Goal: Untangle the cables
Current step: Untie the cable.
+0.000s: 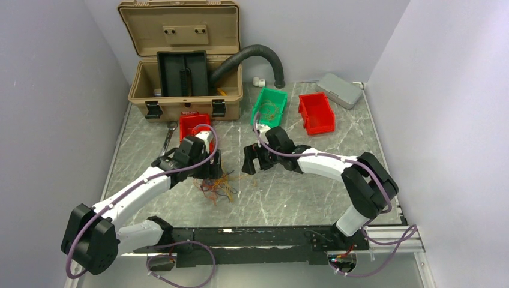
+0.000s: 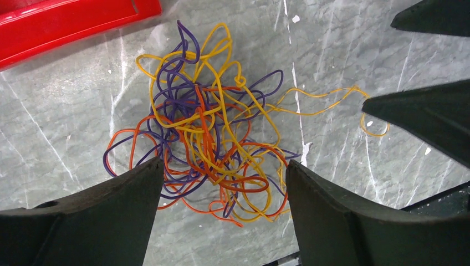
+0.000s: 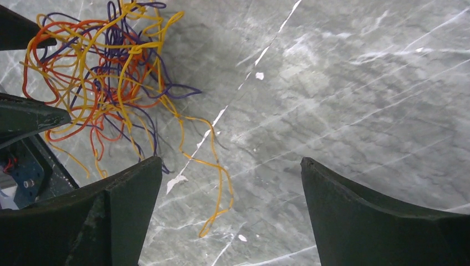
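The cables [image 1: 217, 186] are a loose tangle of thin orange, yellow and purple wires lying on the grey marble table [image 1: 312, 180]. My left gripper [image 1: 207, 169] hovers just over the tangle. In the left wrist view the cables [image 2: 210, 138] fill the middle, and the left gripper [image 2: 224, 172] is open with the lowest loops between its fingertips, unclamped. My right gripper [image 1: 252, 162] stands a little to the right of the tangle. In the right wrist view the right gripper [image 3: 231, 166] is open over one trailing yellow strand [image 3: 219, 183], with the cables [image 3: 105, 72] at upper left.
An open tan toolbox [image 1: 180, 66] and a black corrugated hose [image 1: 258, 57] stand at the back. A small red bin [image 1: 193, 124] sits just behind the left gripper. A green bin [image 1: 270, 105] with wires, a red bin [image 1: 316, 112] and a grey box [image 1: 340, 90] are at back right.
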Available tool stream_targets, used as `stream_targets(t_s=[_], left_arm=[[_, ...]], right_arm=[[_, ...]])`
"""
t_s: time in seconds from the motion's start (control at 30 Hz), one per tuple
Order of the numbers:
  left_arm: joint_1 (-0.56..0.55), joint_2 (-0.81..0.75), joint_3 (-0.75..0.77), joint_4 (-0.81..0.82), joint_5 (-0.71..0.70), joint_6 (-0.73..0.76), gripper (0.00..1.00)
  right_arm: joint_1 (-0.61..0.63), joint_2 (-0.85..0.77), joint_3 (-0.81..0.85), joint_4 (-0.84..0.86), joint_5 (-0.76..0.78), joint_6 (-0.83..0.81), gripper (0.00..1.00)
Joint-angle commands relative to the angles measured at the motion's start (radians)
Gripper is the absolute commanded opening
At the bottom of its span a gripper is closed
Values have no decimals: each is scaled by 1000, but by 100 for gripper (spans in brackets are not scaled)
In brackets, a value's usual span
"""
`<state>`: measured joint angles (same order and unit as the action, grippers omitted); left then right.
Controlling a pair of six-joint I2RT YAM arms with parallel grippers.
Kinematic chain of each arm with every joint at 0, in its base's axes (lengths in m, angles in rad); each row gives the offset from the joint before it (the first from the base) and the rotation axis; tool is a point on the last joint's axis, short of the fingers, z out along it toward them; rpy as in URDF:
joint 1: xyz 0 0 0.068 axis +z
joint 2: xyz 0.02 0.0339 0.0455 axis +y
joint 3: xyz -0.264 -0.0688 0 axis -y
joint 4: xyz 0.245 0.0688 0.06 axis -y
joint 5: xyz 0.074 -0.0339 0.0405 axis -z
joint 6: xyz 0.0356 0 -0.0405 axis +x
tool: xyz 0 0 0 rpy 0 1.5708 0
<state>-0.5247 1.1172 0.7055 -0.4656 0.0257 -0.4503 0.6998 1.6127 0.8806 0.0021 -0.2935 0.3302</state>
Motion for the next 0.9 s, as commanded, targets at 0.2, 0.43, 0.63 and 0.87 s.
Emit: stream_targets(t_s=[0.2, 0.43, 0.63, 0.87], left_arm=[[4, -10, -7, 32, 15, 1, 87], [4, 6, 1, 27, 8, 13, 87], [4, 26, 3, 36, 13, 23, 87], [5, 52, -15, 81, 62, 3, 86]], right_arm=[[105, 9, -37, 47, 74, 23, 88], [149, 36, -78, 48, 99, 1, 67], [149, -71, -126, 6, 264, 0, 0], [145, -214, -139, -82, 461, 17, 0]])
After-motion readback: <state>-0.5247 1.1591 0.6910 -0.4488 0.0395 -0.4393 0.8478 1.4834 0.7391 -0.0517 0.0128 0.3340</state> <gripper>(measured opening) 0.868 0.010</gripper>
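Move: The loose yellow end I want lies about 5 cm back from my right hand, level sideways and about 5 cm below it. The cable tangle it trails from is centred some 12 cm to the left of that hand and 3 cm back, equally low; the green bin stands about 23 cm ahead and 6 cm to the right. From my left hand that end is roughly 13 cm right, 2 cm back and 7 cm down; the tangle lies almost straight beneath, about 7 cm down and 2 cm ahead. I bring my open right hand back and down about 5 cm each onto the loose yellow end and shut the fingers fully, pinching it. Then I draw it away from the tangle, some 4 cm to the right while rising 2 to 3 cm and easing slightly forward. My left hand stays open over the tangle and sinks just over 1 cm. ##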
